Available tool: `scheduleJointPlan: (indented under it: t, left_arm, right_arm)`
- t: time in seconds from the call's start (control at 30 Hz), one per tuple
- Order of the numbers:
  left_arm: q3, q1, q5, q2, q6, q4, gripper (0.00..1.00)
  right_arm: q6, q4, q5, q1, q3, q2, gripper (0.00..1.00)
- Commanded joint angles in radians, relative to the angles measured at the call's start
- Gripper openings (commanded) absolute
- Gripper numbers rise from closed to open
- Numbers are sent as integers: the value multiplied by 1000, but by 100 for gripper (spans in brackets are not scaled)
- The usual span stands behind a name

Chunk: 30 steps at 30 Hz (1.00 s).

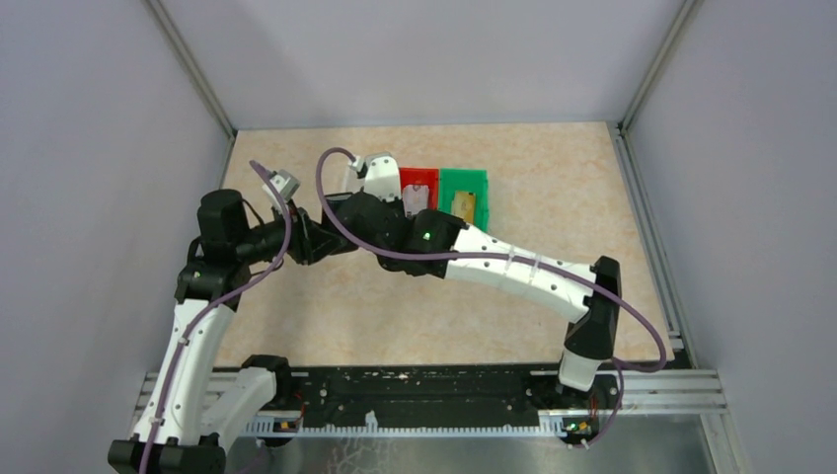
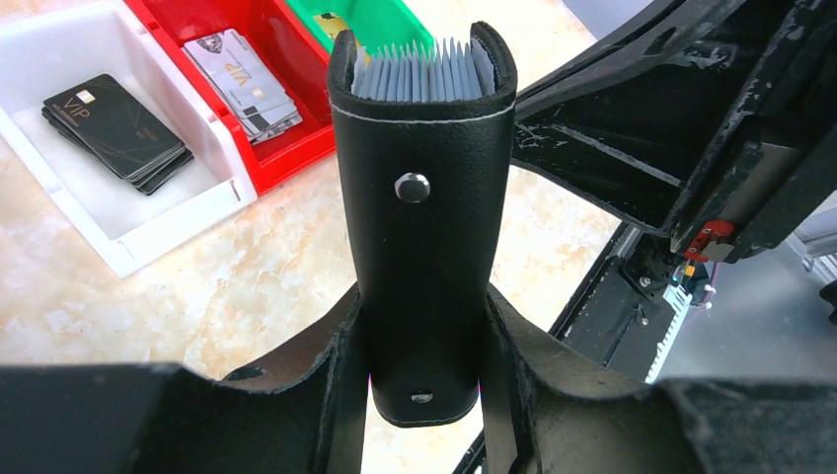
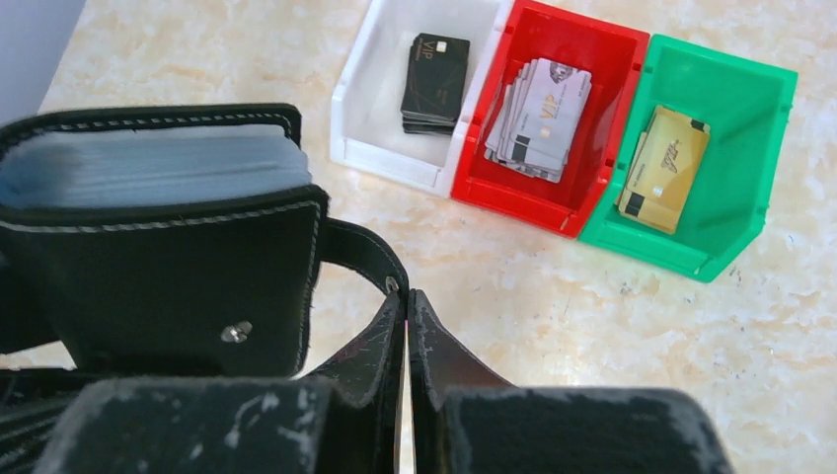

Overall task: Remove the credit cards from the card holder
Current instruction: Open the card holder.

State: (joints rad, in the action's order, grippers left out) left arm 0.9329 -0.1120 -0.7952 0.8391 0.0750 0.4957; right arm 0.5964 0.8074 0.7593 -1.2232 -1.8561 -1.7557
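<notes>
The black card holder (image 2: 424, 247) stands upright between my left gripper's (image 2: 422, 301) fingers, which are shut on its lower part. It is open at the top, showing a row of grey card sleeves (image 2: 422, 71). In the right wrist view the card holder (image 3: 158, 267) fills the left side, and its narrow strap (image 3: 360, 247) curves over to my right gripper (image 3: 406, 296), which is shut on the strap's tip. Black credit cards (image 3: 434, 81) lie in the white bin, silvery ones (image 3: 541, 117) in the red bin and gold ones (image 3: 666, 166) in the green bin.
The white bin (image 3: 380, 148), red bin (image 3: 513, 202) and green bin (image 3: 681, 252) stand side by side on the marble-patterned table, just beyond both grippers. From above, the two arms meet near the white bin. Grey walls enclose the table.
</notes>
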Motion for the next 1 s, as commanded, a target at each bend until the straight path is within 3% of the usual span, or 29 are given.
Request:
scheduleJointPlan:
  t: [0.0,0.07,0.13,0.2,0.3,0.47,0.63,0.83,0.97]
  left_arm:
    - [29,-5,-49,-20,4,-60,0]
    - [31,-5,-71,-19,9,-60,0]
    - [34,-5,-128,-18,14,-59,0]
    - [36,-5,-203,-20,24,-59,0]
    - [40,-5,-317,-21,56,-71,0]
    - [58,-5,-442,-21,75,-83,0]
    - [68,-5,-572,-3,102,-83,0]
    - [74,-5,-634,-12,120,-100,0]
    - [73,-5,-669,-13,155,-122,0]
  right_arm:
    - [-5,-94,-3,2,74,134,0]
    - [-31,-169,-67,4,137,182,1]
    - [-55,-247,-173,24,213,237,28]
    - [-55,-342,-328,69,313,297,42]
    - [-28,-464,-518,145,427,387,55]
    - [-69,-486,-655,198,488,472,76]
    - [-156,-502,-907,238,490,518,81]
    - [-259,-370,-1021,258,378,488,82]
    - [-275,-386,-1203,258,379,478,82]
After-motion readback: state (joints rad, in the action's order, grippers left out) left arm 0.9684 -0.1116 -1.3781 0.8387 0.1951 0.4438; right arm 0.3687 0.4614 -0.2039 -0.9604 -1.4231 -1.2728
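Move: The card holder stands upright about 5 cm left of the right hand and some 2 cm nearer the base, about level; its already opened strap is between the shut right fingertips. From the left hand, which grips its lower end, its middle is about 1 cm ahead, 3 cm right and 4 cm higher. From the right hand, the white bin lies roughly 15 cm ahead and 6 cm left, the red bin 15 cm ahead and 6 cm right, both some 25 cm below. Back and up, the left hand carries the gripped card holder about 10 cm, also drifting right and turning some 30 degrees clockwise. The right hand first draws rightward, its fingers spreading wide and letting go of the strap, then backs and climbs about 6 cm beside the holder, rolling left side up and swinging some 40 degrees counter-clockwise. ##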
